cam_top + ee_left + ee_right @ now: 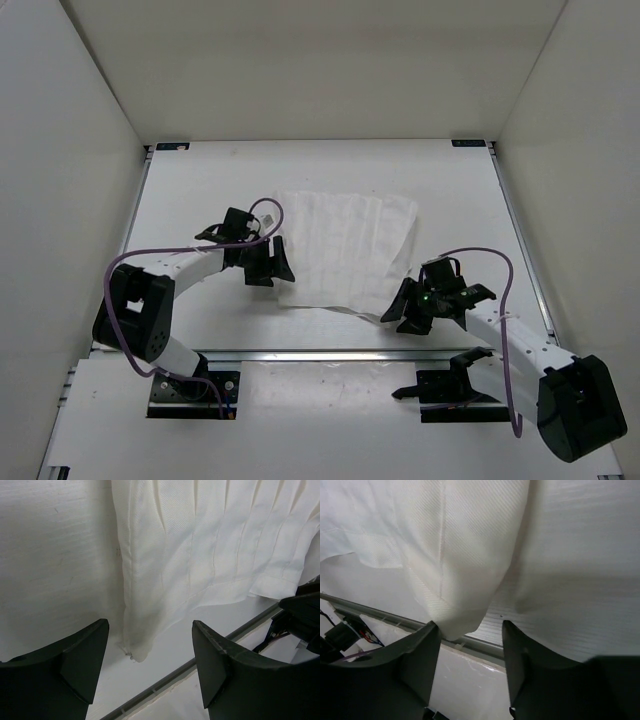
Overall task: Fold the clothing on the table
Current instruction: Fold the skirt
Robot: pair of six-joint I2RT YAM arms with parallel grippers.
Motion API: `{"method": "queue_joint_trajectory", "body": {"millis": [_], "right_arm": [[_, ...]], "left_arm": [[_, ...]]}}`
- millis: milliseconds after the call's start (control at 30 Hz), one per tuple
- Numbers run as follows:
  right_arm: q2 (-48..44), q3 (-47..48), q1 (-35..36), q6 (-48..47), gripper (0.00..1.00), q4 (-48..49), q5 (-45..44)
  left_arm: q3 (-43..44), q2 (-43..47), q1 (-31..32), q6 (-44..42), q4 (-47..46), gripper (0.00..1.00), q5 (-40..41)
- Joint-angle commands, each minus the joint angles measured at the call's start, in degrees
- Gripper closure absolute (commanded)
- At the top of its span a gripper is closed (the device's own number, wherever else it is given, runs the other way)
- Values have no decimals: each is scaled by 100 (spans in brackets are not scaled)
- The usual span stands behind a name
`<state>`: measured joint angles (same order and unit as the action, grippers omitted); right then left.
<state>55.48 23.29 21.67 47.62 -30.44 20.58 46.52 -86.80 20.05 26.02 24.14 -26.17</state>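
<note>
The clothing [345, 248] lies flat and creased with pleat lines in the middle of the table [200, 190]. My left gripper [270, 262] sits at the garment's left edge. In the left wrist view its fingers stand wide apart, and the near left corner of the clothing [137, 645] lies on the table just ahead of them, untouched. My right gripper [410, 305] is at the near right corner. In the right wrist view that corner of the clothing [455, 622] hangs between its fingers and brushes the left finger [422, 650], with a gap left to the other finger.
An aluminium rail [330, 353] runs along the table's near edge, just behind both grippers. White walls close in the left, right and back sides. The right arm [300, 615] shows at the right edge of the left wrist view.
</note>
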Motion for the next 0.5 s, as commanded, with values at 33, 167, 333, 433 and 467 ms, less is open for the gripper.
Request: {"method": "queue_joint_trajectory", "body": {"millis": [33, 167, 333, 433, 467], "right_arm": [[94, 35, -154, 11, 55, 345, -238], [296, 211, -163, -68, 62, 450, -370], [455, 238, -207, -77, 82, 565, -361], [516, 255, -365, -121, 100, 741, -273], [525, 255, -409, -182, 100, 741, -230]], "left_arm": [[-135, 67, 69, 237, -322, 22, -230], [-179, 32, -19, 272, -401, 23, -292], [-170, -21, -54, 280, -410, 24, -388], [-161, -47, -28, 272, -349, 25, -380], [-161, -47, -28, 263, -383, 27, -397]]}}
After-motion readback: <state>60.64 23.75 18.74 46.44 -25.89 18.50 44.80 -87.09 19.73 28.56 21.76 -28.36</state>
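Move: The near right corner of the skirt lies about 2 cm ahead of the right hand, straight on and roughly 2 cm below, already between the open fingers. From that hand the skirt's near left corner is some 22 cm to the left and 3 cm farther out, and the table's near rail about 7 cm back, level sideways. From the left hand, the near right corner lies about 22 cm to the right, 9 cm back and 3 cm below. Forward about 2 cm, drifting some 1 cm right and sinking about 1 cm, the right hand eases over the skirt's near right corner with its fingers still pointing down and leftward. As it goes the fingers shut from half open and pinch the corner between their tips; the wrist hardly turns. ##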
